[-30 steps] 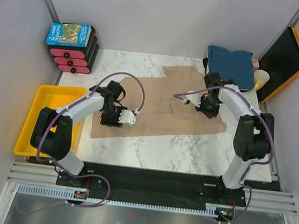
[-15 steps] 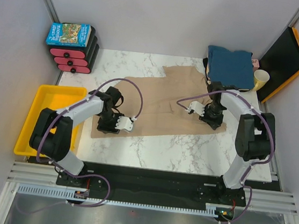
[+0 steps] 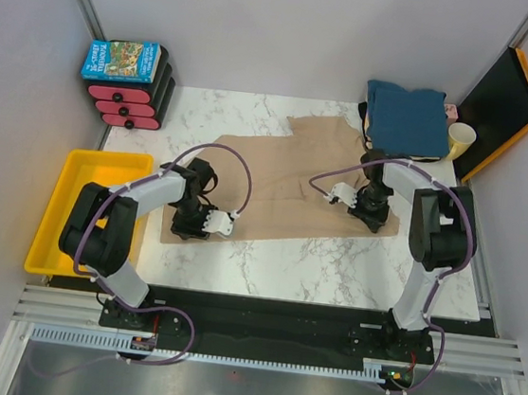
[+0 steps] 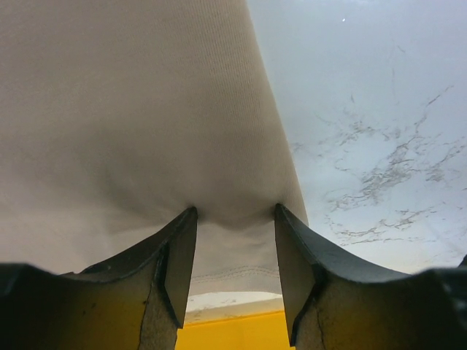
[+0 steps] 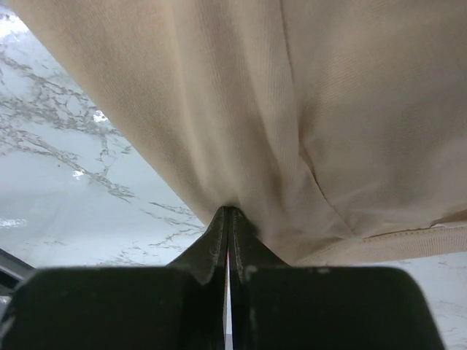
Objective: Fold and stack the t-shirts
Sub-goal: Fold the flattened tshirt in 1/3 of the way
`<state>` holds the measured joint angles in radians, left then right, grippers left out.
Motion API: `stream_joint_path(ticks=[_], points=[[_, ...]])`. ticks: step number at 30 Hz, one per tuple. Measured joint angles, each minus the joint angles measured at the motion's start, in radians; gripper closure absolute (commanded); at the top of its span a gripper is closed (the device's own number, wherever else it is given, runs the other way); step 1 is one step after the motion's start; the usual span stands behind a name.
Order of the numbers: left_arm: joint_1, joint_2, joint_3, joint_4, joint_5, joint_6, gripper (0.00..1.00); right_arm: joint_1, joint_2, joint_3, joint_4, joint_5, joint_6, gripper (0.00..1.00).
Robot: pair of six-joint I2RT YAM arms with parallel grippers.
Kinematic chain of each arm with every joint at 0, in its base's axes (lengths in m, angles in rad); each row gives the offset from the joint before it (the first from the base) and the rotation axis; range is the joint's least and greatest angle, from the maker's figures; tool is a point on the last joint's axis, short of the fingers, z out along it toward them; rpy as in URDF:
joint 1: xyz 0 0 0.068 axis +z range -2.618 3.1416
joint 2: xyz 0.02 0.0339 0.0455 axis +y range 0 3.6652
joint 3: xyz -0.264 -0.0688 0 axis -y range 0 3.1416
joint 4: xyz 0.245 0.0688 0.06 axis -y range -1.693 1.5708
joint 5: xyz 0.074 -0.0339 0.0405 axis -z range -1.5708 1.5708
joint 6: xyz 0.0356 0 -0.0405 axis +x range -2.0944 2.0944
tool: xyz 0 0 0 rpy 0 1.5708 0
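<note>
A large tan t-shirt (image 3: 285,181) lies spread flat on the marble table (image 3: 333,263). My left gripper (image 3: 188,219) is down on its near-left corner. In the left wrist view the fingers (image 4: 179,255) stand apart and press on the tan cloth (image 4: 146,109), with the stitched hem between them. My right gripper (image 3: 374,213) is at the shirt's near-right corner. In the right wrist view it (image 5: 228,211) is shut on a gathered fold of the tan cloth (image 5: 328,109). A folded teal-blue t-shirt (image 3: 407,114) sits at the back right.
A yellow tray (image 3: 85,177) lies on the left of the table, just to the left of the left gripper. A blue picture box (image 3: 120,59) tops a red-and-black stack at the back left. A pale yellow cup (image 3: 460,139) and a leaning black board (image 3: 503,106) stand at the back right.
Both grippers have moved toward me, to the shirt's near corners. The right jaws now pinch a fold of the cloth; the left jaws stay apart.
</note>
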<state>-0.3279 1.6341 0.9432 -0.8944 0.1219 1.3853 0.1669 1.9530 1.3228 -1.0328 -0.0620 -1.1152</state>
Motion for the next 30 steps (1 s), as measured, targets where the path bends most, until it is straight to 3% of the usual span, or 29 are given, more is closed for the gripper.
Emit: stream_joint_path(ticks=[13,30], points=[[0.013,-0.105,-0.105,0.027,0.002,0.068,0.47,0.005,-0.135,-0.19,0.022,-0.027,-0.004,1.0],[0.019,-0.198,-0.195,-0.175,0.047,0.079,0.41,-0.001,-0.293,-0.357,-0.088,-0.023,-0.019,1.0]])
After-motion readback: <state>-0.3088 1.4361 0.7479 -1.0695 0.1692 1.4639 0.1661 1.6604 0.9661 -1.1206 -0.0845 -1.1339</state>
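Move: Under the left hand's spread fingers lies the t-shirt's near-left corner area; the corner itself is about 4 cm back and 6 cm left, the yellow bin's middle roughly 25 cm left and level. The right hand's shut fingertips rest just inside the near edge, its near-right corner some 2 cm back and 5 cm right, the blue folded stack about 27 cm ahead and 4 cm right. The table's front edge is about 15 cm back from the left hand, 21 cm from the right. Dragging the t-shirt back towards the table's front edge, both hands slide low over the table, the left about 9 cm with a little outward drift, fingers half open on the cloth, the right nearly 12 cm with its fingers kept shut. Both wrists tilt by some 10 degrees; at the end the right fingertips rise about 1 cm, off the cloth and just past its near edge. ##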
